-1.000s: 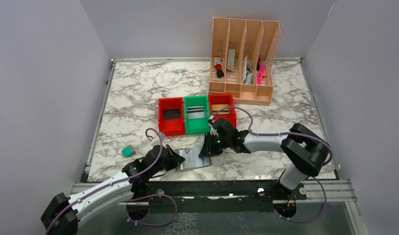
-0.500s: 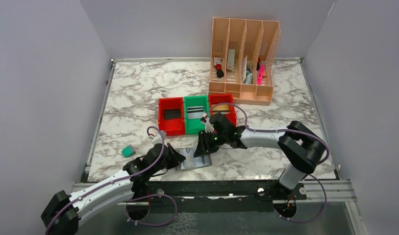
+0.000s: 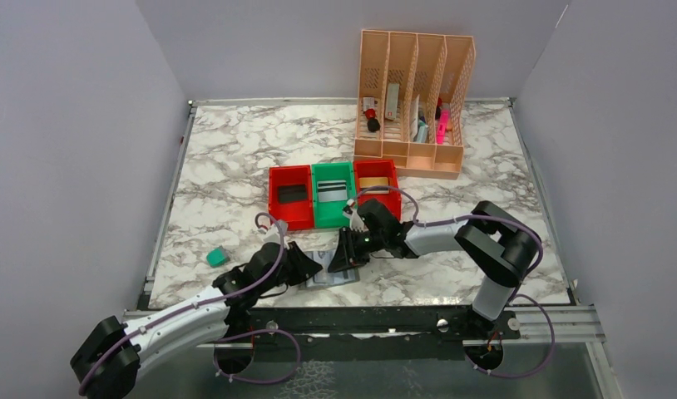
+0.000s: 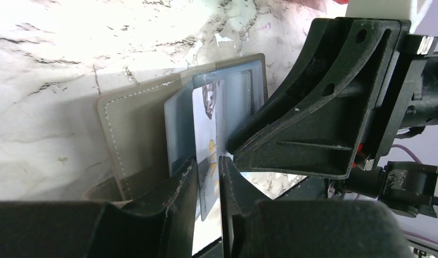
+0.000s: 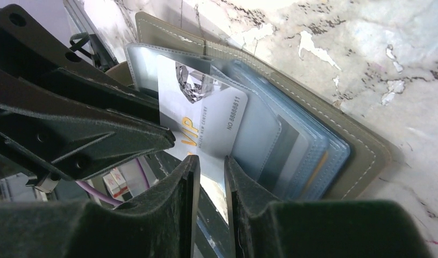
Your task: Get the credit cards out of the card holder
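The grey card holder [image 3: 335, 277] lies open near the table's front edge, its blue-grey pockets [image 5: 308, 145] fanned out. A silver-grey credit card [image 4: 205, 123] marked VIP sticks partway out of a pocket. My left gripper [image 4: 207, 161] has its jaws slightly apart around the card's lower end. My right gripper [image 5: 212, 160] meets it from the opposite side, jaws also a little apart in front of the card's face. In the top view both grippers, the left [image 3: 313, 264] and the right [image 3: 338, 256], crowd over the holder.
Behind the holder stand a red bin [image 3: 289, 198] with a dark card, a green bin [image 3: 333, 195] with a grey card and a red bin [image 3: 378, 187] with a tan card. A teal block [image 3: 216, 257] lies left. A peach organiser [image 3: 414, 108] stands at the back.
My left gripper's jaws, shut before, have parted slightly and it has edged towards the holder. The right gripper has shifted slightly left over the holder, beside the left fingers.
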You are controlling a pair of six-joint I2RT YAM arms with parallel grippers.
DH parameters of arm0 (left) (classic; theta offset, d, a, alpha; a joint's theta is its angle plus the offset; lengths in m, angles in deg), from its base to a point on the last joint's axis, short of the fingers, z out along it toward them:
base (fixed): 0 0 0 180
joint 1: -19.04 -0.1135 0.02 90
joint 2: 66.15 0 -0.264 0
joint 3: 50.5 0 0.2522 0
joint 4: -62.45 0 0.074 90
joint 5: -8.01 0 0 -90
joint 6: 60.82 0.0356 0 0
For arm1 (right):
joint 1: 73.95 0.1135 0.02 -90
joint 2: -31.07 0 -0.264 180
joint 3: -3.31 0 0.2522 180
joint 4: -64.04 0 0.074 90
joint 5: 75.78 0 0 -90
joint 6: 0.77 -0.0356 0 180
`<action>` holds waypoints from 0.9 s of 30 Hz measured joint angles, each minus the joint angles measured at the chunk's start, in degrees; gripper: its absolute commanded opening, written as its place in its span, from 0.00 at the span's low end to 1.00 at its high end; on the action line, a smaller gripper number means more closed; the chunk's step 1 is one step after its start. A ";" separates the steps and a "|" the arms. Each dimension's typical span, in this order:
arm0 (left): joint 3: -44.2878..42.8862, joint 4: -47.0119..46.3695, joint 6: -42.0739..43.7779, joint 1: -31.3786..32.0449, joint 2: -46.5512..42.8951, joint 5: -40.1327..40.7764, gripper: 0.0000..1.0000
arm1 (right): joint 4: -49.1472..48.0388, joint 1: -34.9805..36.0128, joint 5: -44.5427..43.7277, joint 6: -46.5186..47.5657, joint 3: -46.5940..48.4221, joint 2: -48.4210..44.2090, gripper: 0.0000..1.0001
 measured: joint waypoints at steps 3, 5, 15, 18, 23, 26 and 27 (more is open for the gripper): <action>0.26 -1.42 0.13 0.00 0.85 -0.90 0.26 | -1.66 0.00 -0.11 -1.46 -0.94 0.00 0.29; 0.26 -2.27 0.26 0.00 1.42 -1.49 0.26 | -2.12 0.00 -0.20 -1.92 -1.14 0.00 0.28; -1.38 0.02 1.09 0.00 3.21 -1.68 0.04 | -2.08 0.00 -1.25 -2.82 -1.16 0.00 0.28; -3.91 4.31 1.49 0.00 1.64 0.09 0.03 | -1.66 0.07 -2.12 -3.26 -1.22 -0.33 0.27; -5.73 11.82 2.19 0.00 -2.40 3.87 0.01 | -1.16 0.24 -3.67 -3.67 -1.55 -1.18 0.27; -6.16 15.21 2.40 0.00 -4.37 5.27 0.00 | -0.72 0.28 -4.57 -3.63 -1.75 -1.88 0.27; -6.45 16.06 2.49 0.00 -4.81 5.64 0.00 | -0.46 0.28 -4.92 -3.52 -1.84 -2.23 0.28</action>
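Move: The credit card marked VIP lies between the left hand's slightly parted fingers, its middle about 2 cm ahead, 1 cm to the right and level. The card holder's middle is some 2 cm right and 2 cm below, level front to back; the green tray is about 17 cm ahead, 3 cm right and 2 cm below. From the right hand, the card is roughly 3 cm left, 1 cm ahead and 1 cm up. The left hand pinches the VIP card, then pulls it about 3 cm left and 2 cm up. ##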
